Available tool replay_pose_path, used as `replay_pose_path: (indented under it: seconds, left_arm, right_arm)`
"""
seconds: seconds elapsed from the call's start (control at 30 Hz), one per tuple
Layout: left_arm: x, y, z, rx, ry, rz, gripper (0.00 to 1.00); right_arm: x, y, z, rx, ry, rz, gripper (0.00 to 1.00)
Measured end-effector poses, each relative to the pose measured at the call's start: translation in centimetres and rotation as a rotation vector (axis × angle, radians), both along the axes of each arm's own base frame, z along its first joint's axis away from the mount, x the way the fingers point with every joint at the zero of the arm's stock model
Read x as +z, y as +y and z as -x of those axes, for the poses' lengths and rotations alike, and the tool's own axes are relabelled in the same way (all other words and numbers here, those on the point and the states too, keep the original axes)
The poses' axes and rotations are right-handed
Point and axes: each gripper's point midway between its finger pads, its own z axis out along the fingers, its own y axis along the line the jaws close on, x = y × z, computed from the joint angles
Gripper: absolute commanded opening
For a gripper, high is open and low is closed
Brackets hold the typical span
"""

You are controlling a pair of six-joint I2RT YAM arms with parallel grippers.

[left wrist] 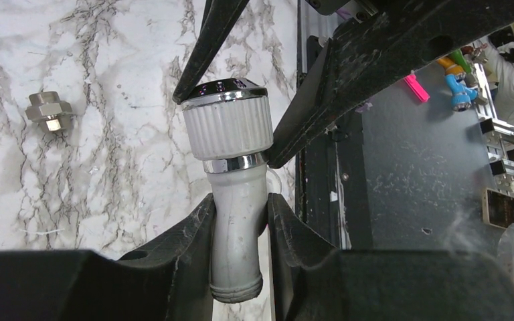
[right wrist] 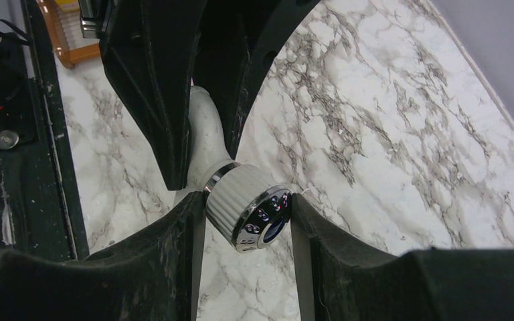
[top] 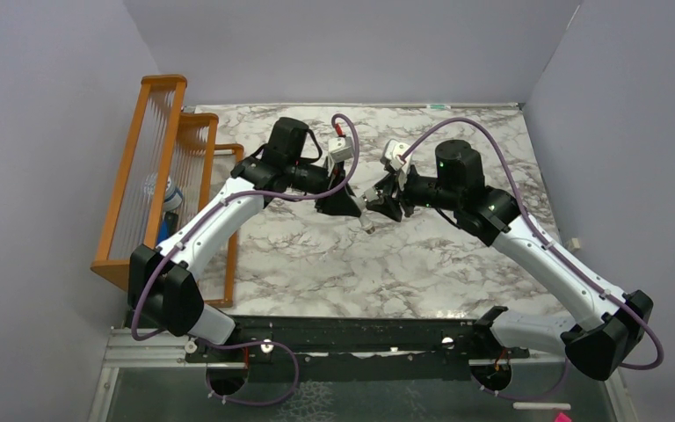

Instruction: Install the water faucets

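A white faucet [top: 367, 216] hangs over the middle of the marble table, held between both grippers. My left gripper [left wrist: 239, 212] is shut on its white spout [left wrist: 237, 200], the ribbed end poking out behind the fingers. My right gripper [right wrist: 247, 200] is shut on the ribbed knob [right wrist: 244, 200] with its chrome cap and blue dot [right wrist: 274, 229]. In the left wrist view the right gripper's fingers [left wrist: 334, 87] flank the knob [left wrist: 227, 127]. A small grey hex nut fitting [left wrist: 50, 114] lies loose on the marble, apart from both grippers.
An orange wooden rack [top: 154, 176] stands along the table's left edge with a blue-and-white item inside. A black rail [top: 343, 338] runs along the near edge by the arm bases. Grey walls close in the left, back and right sides.
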Motion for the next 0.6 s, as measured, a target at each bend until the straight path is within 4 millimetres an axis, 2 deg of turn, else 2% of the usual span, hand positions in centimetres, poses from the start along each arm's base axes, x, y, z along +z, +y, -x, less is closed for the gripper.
replay_pose_path:
  seconds: [0.03, 0.07, 0.23, 0.27, 0.43, 0.6]
  left_arm:
    - [0.0, 0.0, 0.0, 0.0, -0.001, 0.0, 0.0]
    - [0.0, 0.0, 0.0, 0.0, -0.002, -0.001, 0.0]
    - [0.0, 0.0, -0.3, 0.007, -0.026, -0.009, 0.0]
    - [-0.1, 0.0, -0.4, 0.013, -0.035, -0.015, 0.0]
    - [-0.2, 0.2, -1.4, 0.063, -0.079, -0.038, 0.0]
    - [2.1, 0.6, -2.3, 0.156, -0.173, 0.016, 0.0]
  right_arm:
    - [0.0, 0.0, 0.0, 0.0, 0.0, 0.0, 0.27]
    - [0.0, 0.0, 0.0, 0.001, 0.001, 0.0, 0.35]
    - [0.3, 0.0, 0.1, -0.01, 0.004, -0.015, 0.86]
    - [0.5, -0.1, 0.1, -0.018, 0.001, -0.028, 0.91]
    - [2.6, -1.5, 1.5, -0.062, -0.04, -0.117, 0.94]
    - [3.9, -2.5, 2.5, -0.108, -0.071, -0.23, 0.91]
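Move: The metal fitting on the table lies about 15 cm ahead of the left hand, 12 cm to its right and some 22 cm below. The left fingers already hold the faucet body, whose white knob sits about 5 cm to that hand's right, 2 cm farther out and 1 cm higher. From the right hand, whose fingers still grip that knob, the fitting is about 13 cm ahead, 8 cm to the right and 24 cm down. The right fingers let go of the faucet's knob, opening wide after a brief hold, and that hand comes away upward about 4 cm while also drawing back and to its right, its left side rolling up. The left hand keeps its pinch on the faucet body, then carries it roughly 2 cm forward and 2 cm up, turning some 15 degrees, partly counter-clockwise. ##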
